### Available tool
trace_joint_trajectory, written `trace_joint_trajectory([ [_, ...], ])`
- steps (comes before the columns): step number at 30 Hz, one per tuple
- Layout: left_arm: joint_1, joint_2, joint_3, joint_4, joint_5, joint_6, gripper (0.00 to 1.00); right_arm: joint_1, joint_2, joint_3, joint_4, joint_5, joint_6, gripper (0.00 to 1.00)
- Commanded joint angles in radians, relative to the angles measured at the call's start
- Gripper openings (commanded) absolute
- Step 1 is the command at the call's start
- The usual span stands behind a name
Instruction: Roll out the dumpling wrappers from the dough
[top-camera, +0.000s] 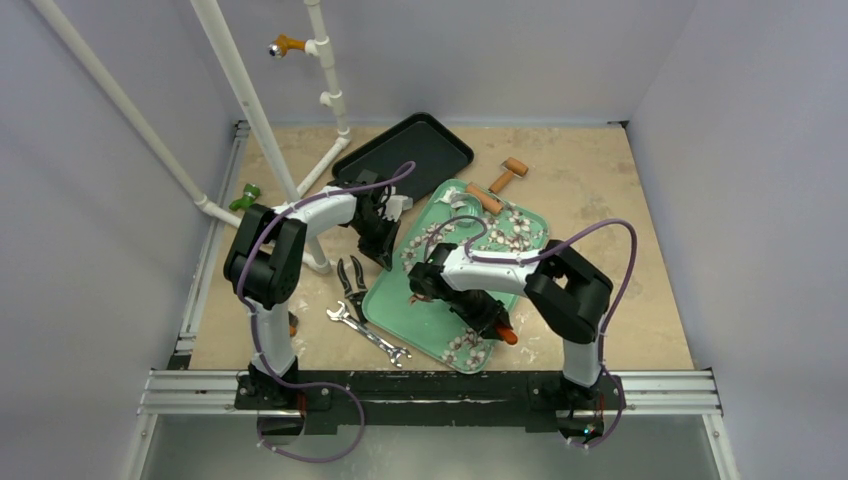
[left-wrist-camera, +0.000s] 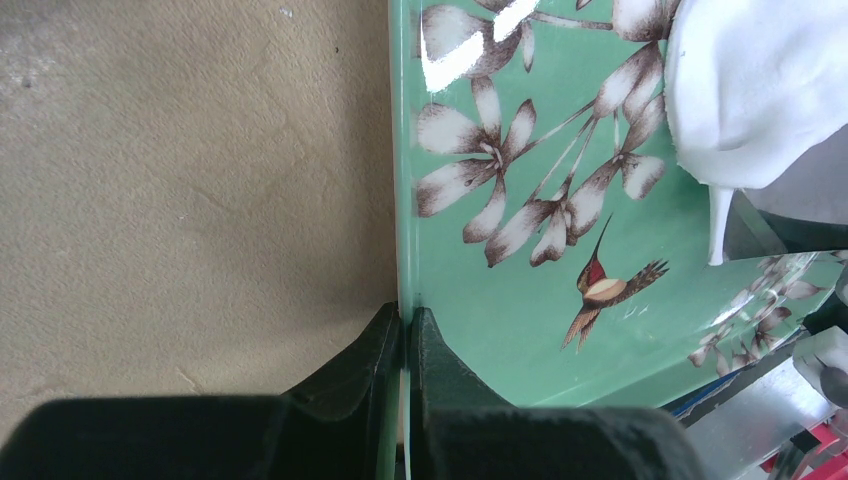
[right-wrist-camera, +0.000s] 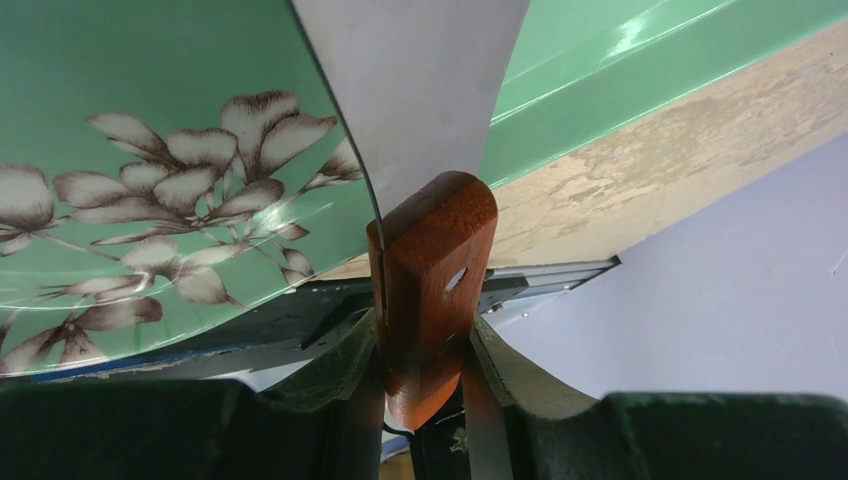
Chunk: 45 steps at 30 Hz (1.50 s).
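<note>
A green floral tray (top-camera: 425, 315) lies mid-table. My left gripper (top-camera: 384, 246) is shut on its left rim (left-wrist-camera: 405, 250), one finger outside and one inside; its midpoint in the left wrist view is (left-wrist-camera: 406, 330). A lump of white dough (left-wrist-camera: 750, 90) rests on a scraper's blade at that view's upper right; I cannot tell whether it is a flat dumpling wrapper. My right gripper (top-camera: 490, 318) (right-wrist-camera: 425, 350) is shut on the reddish wooden handle (right-wrist-camera: 432, 290) of the scraper, whose grey metal blade (right-wrist-camera: 420, 90) points away over the tray's near-right part.
A black tray (top-camera: 405, 155) sits at the back. A wooden-handled roller (top-camera: 507, 175) lies by the green tray's far corner. Pliers (top-camera: 350, 278) and a wrench (top-camera: 367, 332) lie left of the tray. White pipes (top-camera: 262, 130) rise at the back left beside a green toy (top-camera: 245, 195).
</note>
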Motion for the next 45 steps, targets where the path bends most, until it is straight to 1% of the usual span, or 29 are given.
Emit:
trace_joint_trajectory([
  [1,0.002,-0.055,0.018,0.018,0.036,-0.014,0.0,0.01,0.009,0.041,-0.028,0.026,-0.016,0.0],
  [5,0.002,-0.055,0.018,0.019,0.038,-0.015,0.0,0.009,0.022,0.087,-0.031,0.072,0.031,0.0],
  [8,0.002,-0.058,0.018,0.017,0.036,-0.013,0.0,0.01,0.029,0.076,-0.02,0.078,0.031,0.0],
  [12,0.002,-0.063,0.016,0.016,0.035,-0.012,0.0,0.011,-0.02,0.047,-0.029,0.086,0.031,0.0],
  [16,0.002,-0.06,0.021,0.017,0.037,-0.012,0.0,0.024,-0.078,-0.017,-0.027,0.048,0.014,0.0],
  [24,0.002,-0.062,0.026,0.016,0.032,-0.004,0.0,0.083,-0.111,-0.026,-0.026,-0.102,-0.012,0.0],
  [28,0.002,-0.056,0.03,0.025,0.014,0.005,0.0,0.103,-0.148,-0.077,-0.027,-0.155,0.023,0.0],
  [31,0.001,-0.043,0.045,0.019,0.019,0.032,0.0,0.106,-0.189,-0.074,-0.027,-0.149,0.048,0.0],
  [33,-0.005,-0.023,0.076,-0.01,0.023,0.079,0.0,0.105,-0.206,-0.06,-0.026,-0.142,0.056,0.0],
  [35,-0.008,0.022,0.131,-0.07,0.037,0.141,0.0,0.107,-0.214,-0.047,-0.026,-0.138,0.06,0.0],
  [39,-0.009,0.134,0.319,-0.205,0.033,0.21,0.0,0.11,-0.234,-0.046,-0.027,-0.122,0.057,0.0],
  [43,-0.009,0.16,0.376,-0.18,-0.009,0.229,0.0,0.111,-0.247,-0.033,-0.026,-0.114,0.061,0.0],
  [45,-0.007,0.17,0.402,-0.188,-0.001,0.243,0.01,0.11,-0.254,-0.013,-0.026,-0.102,0.071,0.0],
])
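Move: The dough sheet lies on the green tray with its near edge on the blade of the putty knife, about 16 cm ahead of the right hand, 10 cm to its left and some 4 cm lower. The ring cutter is roughly 28 cm ahead and 6 cm left. From the left hand, closed on the tray's left rim, the dough is 13 cm to the right and 2 cm ahead, the cutter 17 cm right and 14 cm ahead, and the black pan 25 cm ahead, 3 cm right. Under the dough's near edge the putty knife, kept in the right grip, first nudges forward a bit over 1 cm, then draws back about 6 cm towards the base, rising some 2 cm and rolling left side up by 10 degrees. The left hand holds the tray rim still, then late on drags it about 5 cm forward, turning some 10 degrees clockwise. ##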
